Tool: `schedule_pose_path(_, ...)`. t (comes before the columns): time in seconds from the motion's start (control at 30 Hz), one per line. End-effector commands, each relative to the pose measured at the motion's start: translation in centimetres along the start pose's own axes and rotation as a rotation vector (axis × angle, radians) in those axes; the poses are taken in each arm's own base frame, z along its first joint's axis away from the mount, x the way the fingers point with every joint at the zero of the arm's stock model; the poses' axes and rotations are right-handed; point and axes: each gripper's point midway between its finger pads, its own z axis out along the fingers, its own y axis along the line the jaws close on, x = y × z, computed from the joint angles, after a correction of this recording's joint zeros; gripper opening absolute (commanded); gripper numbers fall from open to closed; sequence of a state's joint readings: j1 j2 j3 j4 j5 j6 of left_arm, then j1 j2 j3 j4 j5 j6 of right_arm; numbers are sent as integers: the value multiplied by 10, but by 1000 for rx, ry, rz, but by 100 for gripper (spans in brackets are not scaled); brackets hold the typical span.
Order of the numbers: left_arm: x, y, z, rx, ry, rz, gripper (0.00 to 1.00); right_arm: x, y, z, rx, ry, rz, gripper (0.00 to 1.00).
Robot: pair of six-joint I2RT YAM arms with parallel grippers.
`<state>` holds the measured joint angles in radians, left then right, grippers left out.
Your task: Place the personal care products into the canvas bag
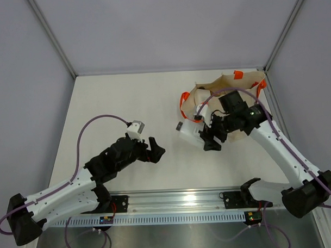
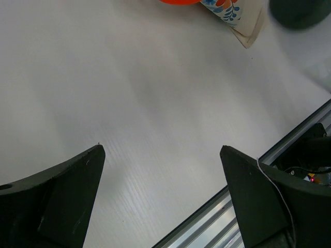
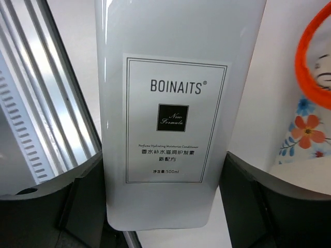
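A flat white rectangular bottle point(image 1: 186, 131) labelled BOINAITS is held above the table just left of the canvas bag point(image 1: 229, 78). The beige bag, with orange handles point(image 1: 184, 104), lies at the back right. My right gripper point(image 1: 209, 139) reaches over the table in front of the bag. In the right wrist view the bottle point(image 3: 176, 103) fills the space between the jaws of the right gripper point(image 3: 161, 155), and both fingers press its narrow sides. The bag's floral print point(image 3: 310, 129) shows at the right. My left gripper point(image 1: 155, 149) hovers over bare table, open and holding nothing point(image 2: 161, 150). The right arm hides the bag's inside.
An aluminium rail point(image 1: 173, 197) runs along the near edge, between the arm bases. It also shows in the left wrist view as the rail point(image 2: 289, 155). A corner of the bag point(image 2: 232, 13) shows at the top there. Grey walls enclose the table at back and sides.
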<state>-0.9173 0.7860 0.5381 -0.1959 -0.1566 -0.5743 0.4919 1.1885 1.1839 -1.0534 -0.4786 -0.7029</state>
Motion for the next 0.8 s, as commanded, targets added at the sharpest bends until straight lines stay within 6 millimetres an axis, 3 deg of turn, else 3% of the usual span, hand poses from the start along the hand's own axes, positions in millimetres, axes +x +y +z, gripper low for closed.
schedule_pose_path(0.0, -29, -11, -9, 22, -86, 6, 99, -78, -44, -63, 81, -287, -42, 0)
schedule_pose_path(0.03, -29, -11, -10, 24, -89, 5, 99, -92, -72, -95, 168, -339, -26, 0)
schedule_pose_path(0.07, -28, -11, -10, 25, -87, 4, 99, -93, -92, -95, 168, -340, 12, 0)
schedule_pose_path(0.13, -29, -11, -11, 28, -90, 3, 99, -110, -123, -121, 257, -390, 0, 0)
schedule_pose_path(0.17, -28, -11, -11, 28, -90, 3, 99, -108, -152, -124, 319, -391, 17, 0)
schedule_pose_path(0.23, -27, -10, -11, 27, -89, 5, 99, -114, -184, -136, 414, -416, 20, 0)
schedule_pose_path(0.27, -28, -10, -11, 28, -90, 5, 99, -114, -214, -140, 491, -430, 41, 0)
schedule_pose_path(0.37, -28, -11, -11, 31, -92, 10, 99, -111, -263, -143, 622, -459, 86, 0)
schedule_pose_path(0.47, -26, -10, -10, 32, -86, 17, 99, -98, -291, -137, 717, -469, 118, 0)
schedule_pose_path(0.53, -26, -9, -9, 29, -84, 23, 99, -82, -296, -126, 721, -456, 146, 0)
schedule_pose_path(0.6, -24, -9, -9, 28, -80, 30, 99, -69, -287, -114, 695, -432, 163, 0)
schedule_pose_path(0.63, -24, -8, -9, 28, -78, 32, 99, -54, -287, -120, 704, -426, 181, 0)
schedule_pose_path(0.67, -22, -8, -9, 26, -75, 36, 99, -53, -279, -128, 714, -426, 160, 0)
schedule_pose_path(0.73, -22, -7, -8, 28, -76, 42, 99, -31, -264, -120, 672, -394, 187, 0)
schedule_pose_path(0.77, -22, -8, -8, 29, -75, 43, 99, -32, -253, -131, 685, -403, 172, 0)
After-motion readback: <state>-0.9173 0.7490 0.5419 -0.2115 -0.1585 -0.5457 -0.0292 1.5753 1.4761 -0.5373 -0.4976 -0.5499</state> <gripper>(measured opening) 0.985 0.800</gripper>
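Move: The right gripper holds the white conditioner bottle. The canvas bag's mouth lies about 21 cm ahead of it, 12 cm to its right and some 5 cm below. The bag's near orange handle is about 12 cm ahead, 6 cm left and 8 cm down, and a white product inside the bag is about 17 cm straight ahead, 8 cm lower. From the left gripper the mouth is roughly 29 cm ahead, 35 cm right and 2 cm below. Swing the right gripper forward about 25 cm and 12 cm to the right, keeping the conditioner bottle pinched. Arch up some 13 cm on the way to the canvas bag, then sink about 8 cm over its mouth, easing back slightly at the end. Turn the wrist about 35 degrees clockwise as you go. ##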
